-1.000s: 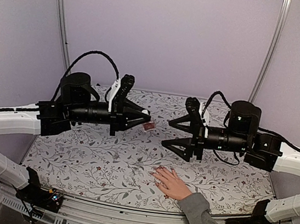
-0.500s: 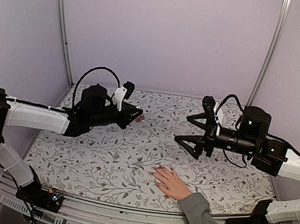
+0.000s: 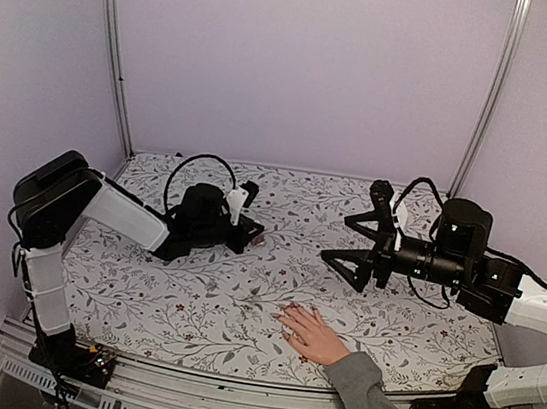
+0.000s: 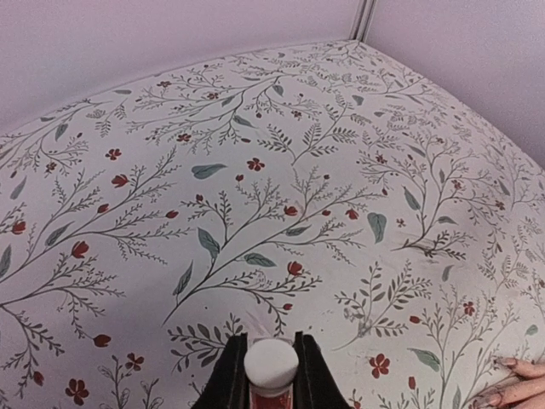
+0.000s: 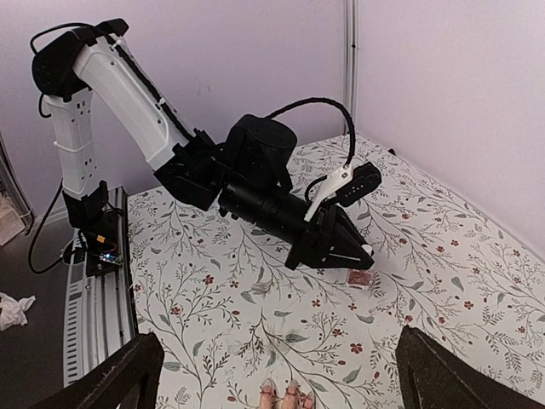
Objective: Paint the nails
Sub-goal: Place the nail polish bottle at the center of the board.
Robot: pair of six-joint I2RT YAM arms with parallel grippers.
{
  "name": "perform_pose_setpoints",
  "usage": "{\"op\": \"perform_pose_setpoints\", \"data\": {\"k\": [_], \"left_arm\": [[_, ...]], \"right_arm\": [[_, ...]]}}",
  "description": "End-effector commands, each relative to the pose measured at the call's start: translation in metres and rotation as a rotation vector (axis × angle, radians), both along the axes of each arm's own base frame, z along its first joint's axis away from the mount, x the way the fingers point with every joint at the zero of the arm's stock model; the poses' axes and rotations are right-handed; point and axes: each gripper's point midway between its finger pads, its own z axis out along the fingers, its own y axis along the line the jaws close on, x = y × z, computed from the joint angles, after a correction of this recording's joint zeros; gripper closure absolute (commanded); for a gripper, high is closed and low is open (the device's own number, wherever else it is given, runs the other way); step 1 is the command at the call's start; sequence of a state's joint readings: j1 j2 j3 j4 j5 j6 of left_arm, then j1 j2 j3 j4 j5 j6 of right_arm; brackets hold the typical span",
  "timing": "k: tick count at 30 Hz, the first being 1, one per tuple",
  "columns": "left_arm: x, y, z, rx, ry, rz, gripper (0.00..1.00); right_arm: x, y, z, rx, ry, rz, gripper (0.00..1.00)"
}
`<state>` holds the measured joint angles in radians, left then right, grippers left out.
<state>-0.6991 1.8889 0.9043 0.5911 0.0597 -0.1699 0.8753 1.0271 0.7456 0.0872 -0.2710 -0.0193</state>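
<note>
A small red nail polish bottle (image 5: 361,279) with a white cap (image 4: 271,360) is down at the flowered tablecloth, left of centre. My left gripper (image 3: 253,232) is shut on it at the cap, its black fingers (image 4: 228,377) pressed against both sides. A light-skinned hand (image 3: 314,335) with a grey sleeve lies flat near the front edge. Its nails (image 3: 285,315) point toward the middle; the fingertips (image 5: 283,395) also show low in the right wrist view. My right gripper (image 3: 342,238) hangs wide open above the cloth, behind the hand, with nothing between its fingers (image 5: 115,375).
The tablecloth (image 3: 242,291) covers the whole table, with pale purple walls on three sides. The left arm (image 3: 116,212) lies low across the left part. A metal rail (image 3: 227,400) with wiring runs along the near edge.
The left arm has dropped and drawn back left, bringing the bottle down to the cloth. The right gripper has opened wider and pulled back a little to the right. The hand has stayed put.
</note>
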Motion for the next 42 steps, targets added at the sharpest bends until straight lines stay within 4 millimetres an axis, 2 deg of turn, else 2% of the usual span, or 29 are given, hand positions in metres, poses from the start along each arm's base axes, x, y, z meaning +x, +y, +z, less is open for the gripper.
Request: {"op": "perform_pose_setpoints", "data": {"k": [1, 9, 15, 22, 27, 33, 38, 40, 41, 42], "left_arm": [[0.015, -0.009, 0.006, -0.045, -0.037, -0.009, 1.00], [0.016, -0.011, -0.020, -0.022, -0.012, -0.017, 1.00], [0.014, -0.013, -0.030, -0.016, -0.003, -0.031, 0.98], [0.008, -0.011, -0.040, -0.008, 0.017, -0.043, 0.84], [0.003, -0.010, -0.040, -0.020, 0.022, -0.057, 0.80], [-0.003, -0.006, -0.031, -0.032, 0.013, -0.059, 0.62], [-0.008, -0.004, -0.007, -0.047, -0.004, -0.060, 0.48], [-0.010, -0.003, 0.007, -0.050, -0.001, -0.062, 0.31], [-0.010, -0.004, 0.013, -0.044, 0.006, -0.066, 0.19], [-0.011, -0.003, 0.013, -0.021, 0.032, -0.067, 0.12]], "right_arm": [[0.002, -0.003, 0.003, 0.013, -0.013, -0.008, 0.01], [0.004, -0.002, -0.001, 0.007, -0.010, -0.002, 0.01], [0.005, -0.002, -0.002, 0.005, -0.008, -0.001, 0.01], [0.005, -0.002, -0.004, 0.005, -0.004, 0.004, 0.01], [0.005, -0.001, -0.002, 0.010, -0.005, 0.009, 0.01], [0.004, -0.001, 0.002, 0.016, -0.005, 0.016, 0.01], [0.002, -0.001, 0.009, 0.033, -0.009, 0.019, 0.01], [0.002, -0.002, 0.013, 0.043, -0.011, 0.019, 0.01], [0.002, -0.002, 0.014, 0.047, -0.011, 0.019, 0.01], [0.002, -0.001, 0.016, 0.051, -0.013, 0.021, 0.01]]}}
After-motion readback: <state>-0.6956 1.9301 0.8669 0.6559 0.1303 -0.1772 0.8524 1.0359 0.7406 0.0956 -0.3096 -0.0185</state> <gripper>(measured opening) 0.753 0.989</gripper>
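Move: My left hand already holds the nail polish bottle by its white cap. The bare spot on the patterned board where it goes is almost straight beneath, about 8 cm down, roughly 1 cm ahead and 1 cm right. The hand with painted nails lies about 25 cm back and 16 cm right of my left hand. From my idle right hand, that spot is some 18 cm ahead, 18 cm left and 26 cm below. I lower the bottle with my left hand, about 4 cm nearly straight down, slowing until its base meets the board, the wrist hardly turning. I hold there briefly, then spread my fingers wide off the cap, easing back about 1.5 cm, and finally start to rise some 3 cm. ##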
